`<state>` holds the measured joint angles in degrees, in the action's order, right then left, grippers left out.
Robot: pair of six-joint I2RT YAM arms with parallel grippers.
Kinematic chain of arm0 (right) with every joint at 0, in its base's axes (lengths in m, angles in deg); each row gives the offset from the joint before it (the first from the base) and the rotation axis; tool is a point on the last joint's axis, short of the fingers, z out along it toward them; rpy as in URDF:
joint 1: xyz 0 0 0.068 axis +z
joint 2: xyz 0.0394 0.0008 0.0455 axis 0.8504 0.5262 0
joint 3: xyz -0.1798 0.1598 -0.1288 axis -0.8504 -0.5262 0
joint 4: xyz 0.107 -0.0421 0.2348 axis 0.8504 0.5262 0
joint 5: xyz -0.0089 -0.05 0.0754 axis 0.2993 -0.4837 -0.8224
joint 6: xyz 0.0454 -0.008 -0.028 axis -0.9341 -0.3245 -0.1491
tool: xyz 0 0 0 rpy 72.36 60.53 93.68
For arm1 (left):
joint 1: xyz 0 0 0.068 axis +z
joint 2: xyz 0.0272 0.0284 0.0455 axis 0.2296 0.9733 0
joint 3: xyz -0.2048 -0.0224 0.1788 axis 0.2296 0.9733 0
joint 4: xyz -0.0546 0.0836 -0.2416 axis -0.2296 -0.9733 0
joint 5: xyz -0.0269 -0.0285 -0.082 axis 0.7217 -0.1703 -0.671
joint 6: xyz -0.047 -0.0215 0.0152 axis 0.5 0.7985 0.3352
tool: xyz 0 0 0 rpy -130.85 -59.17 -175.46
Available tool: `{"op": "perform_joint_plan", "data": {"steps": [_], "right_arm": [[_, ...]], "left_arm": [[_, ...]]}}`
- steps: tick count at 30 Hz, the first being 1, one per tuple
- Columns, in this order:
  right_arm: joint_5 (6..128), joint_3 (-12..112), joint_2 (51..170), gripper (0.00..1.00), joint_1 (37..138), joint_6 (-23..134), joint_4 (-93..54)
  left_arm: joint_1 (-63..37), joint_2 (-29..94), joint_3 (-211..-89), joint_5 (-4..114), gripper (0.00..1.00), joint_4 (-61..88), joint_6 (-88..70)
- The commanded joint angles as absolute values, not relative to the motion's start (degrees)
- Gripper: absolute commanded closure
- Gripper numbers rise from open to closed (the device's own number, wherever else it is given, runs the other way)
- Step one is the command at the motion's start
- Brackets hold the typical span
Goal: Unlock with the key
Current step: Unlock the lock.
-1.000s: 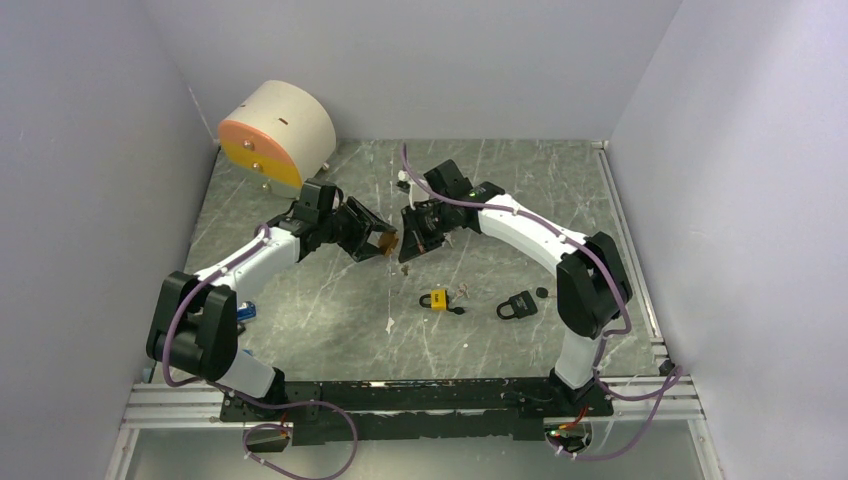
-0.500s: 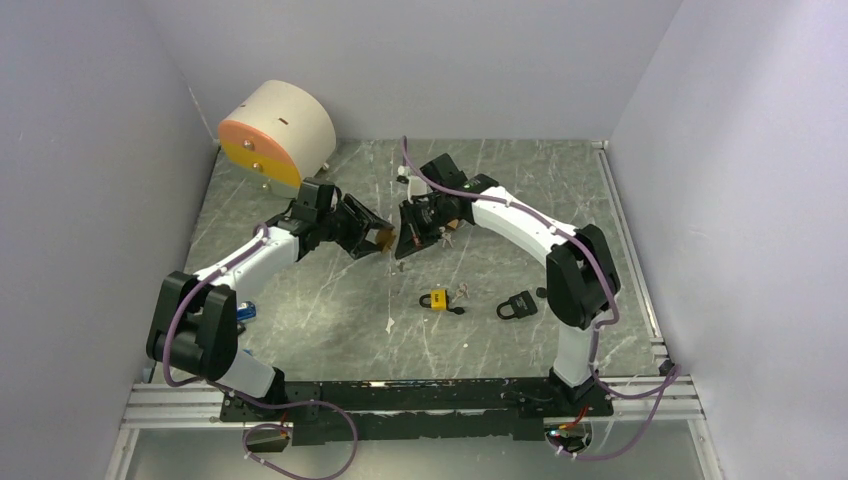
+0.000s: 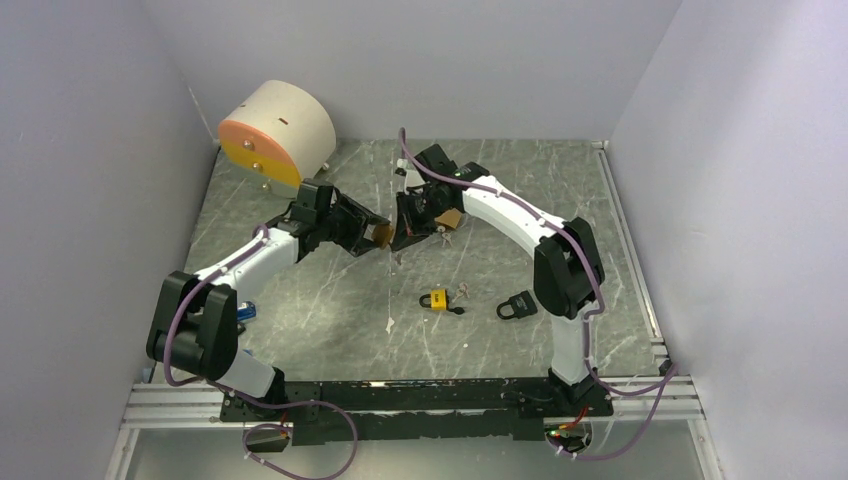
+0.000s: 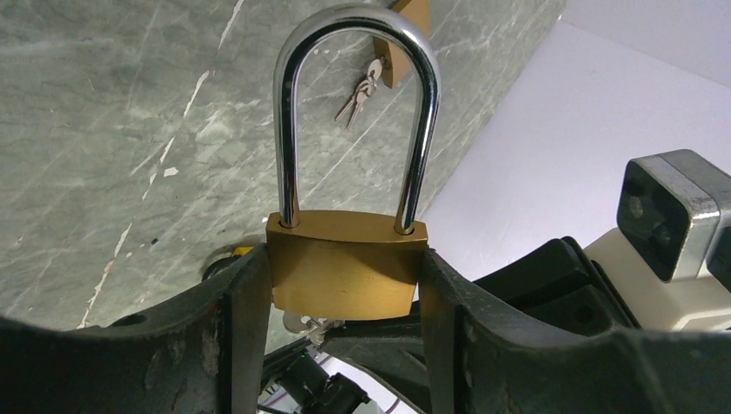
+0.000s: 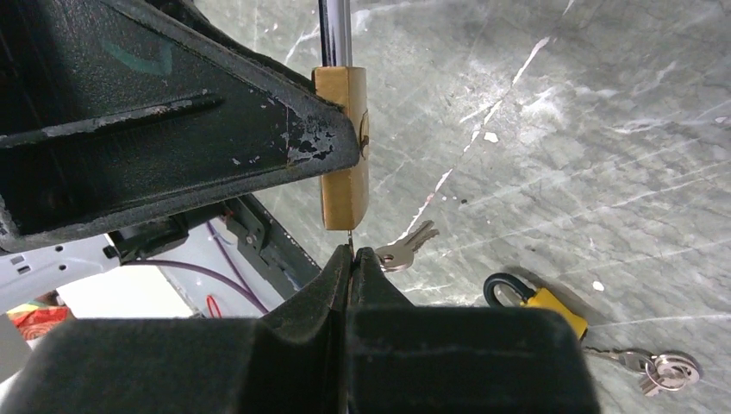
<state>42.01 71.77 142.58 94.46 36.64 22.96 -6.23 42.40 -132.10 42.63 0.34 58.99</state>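
My left gripper [image 4: 345,285] is shut on a brass padlock [image 4: 346,274], one finger on each side of its body. The padlock's long steel shackle [image 4: 353,112] points away from the wrist and sits closed in the body. In the top view, left gripper [image 3: 372,236] and right gripper [image 3: 403,233] meet above the table's middle. My right gripper [image 5: 349,252] is shut on a thin key [image 5: 350,235]. The key's blade reaches up to the underside of the padlock [image 5: 344,147]; how deep it sits is hidden. A second key [image 5: 407,245] hangs beside it.
A yellow padlock [image 3: 434,299] with keys and a black padlock [image 3: 517,305] lie on the marble table nearer the bases. Another brass padlock [image 4: 405,21] with keys lies beyond the held one. An orange-and-beige drum [image 3: 275,135] stands at the back left corner.
The right arm has swung slightly left and back, its gripper still close against the left gripper and the padlock. The left gripper has shifted slightly back. Both grips are unchanged.
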Motion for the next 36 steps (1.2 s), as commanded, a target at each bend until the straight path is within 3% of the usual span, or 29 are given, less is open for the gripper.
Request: {"op": "perform_joint_plan", "data": {"steps": [1,7,17,27,31,36], "right_arm": [[49.66,76.75,144.02,1.00,93.83,35.34,19.31],[52.82,78.81,144.57,1.00,94.26,38.06,19.77],[51.10,78.24,144.71,1.00,94.01,33.81,15.91],[23.62,56.79,132.42,1.00,87.96,12.14,-17.29],[19.37,46.23,128.58,1.00,86.52,-3.86,-37.83],[18.28,42.58,127.77,1.00,86.12,-11.64,-47.82]], "left_arm": [[-7.12,41.59,-134.04,35.10,0.73,1.07,61.10],[-7.11,41.50,-135.11,33.76,0.75,-1.32,60.25],[-7.11,39.29,-130.69,31.86,0.78,7.67,66.11],[-6.96,32.55,-127.47,32.28,0.87,20.15,55.65],[-6.87,29.89,-126.67,33.11,0.93,23.81,51.02],[-6.77,29.52,-126.69,32.39,0.95,27.59,47.71]]}}
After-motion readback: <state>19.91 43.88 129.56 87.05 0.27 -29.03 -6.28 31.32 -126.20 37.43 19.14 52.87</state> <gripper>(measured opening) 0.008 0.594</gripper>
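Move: The lock is already gripped by its body between the left fingers, its middle at that hand's point. From the right hand, whose shut fingers hold the key partly in the keyhole, the lock's middle lies about 4 cm ahead, 2 cm to the left and roughly level. On the table some 13 cm below the right hand, a second brass lock lies 9 cm ahead and 12 cm right, a yellow padlock 8 cm back and 10 cm right. Keeping its pinch on the key, the right hand first eases it about 1.5 cm forward, deeper into the lock, which the left hand holds nearly still. Then both hands rise together some 8 cm while the right rolls its left side up about 35 degrees, turning the key against the lock, and the left keeps its grip and tips the shackle end upwards by 20-odd degrees. ##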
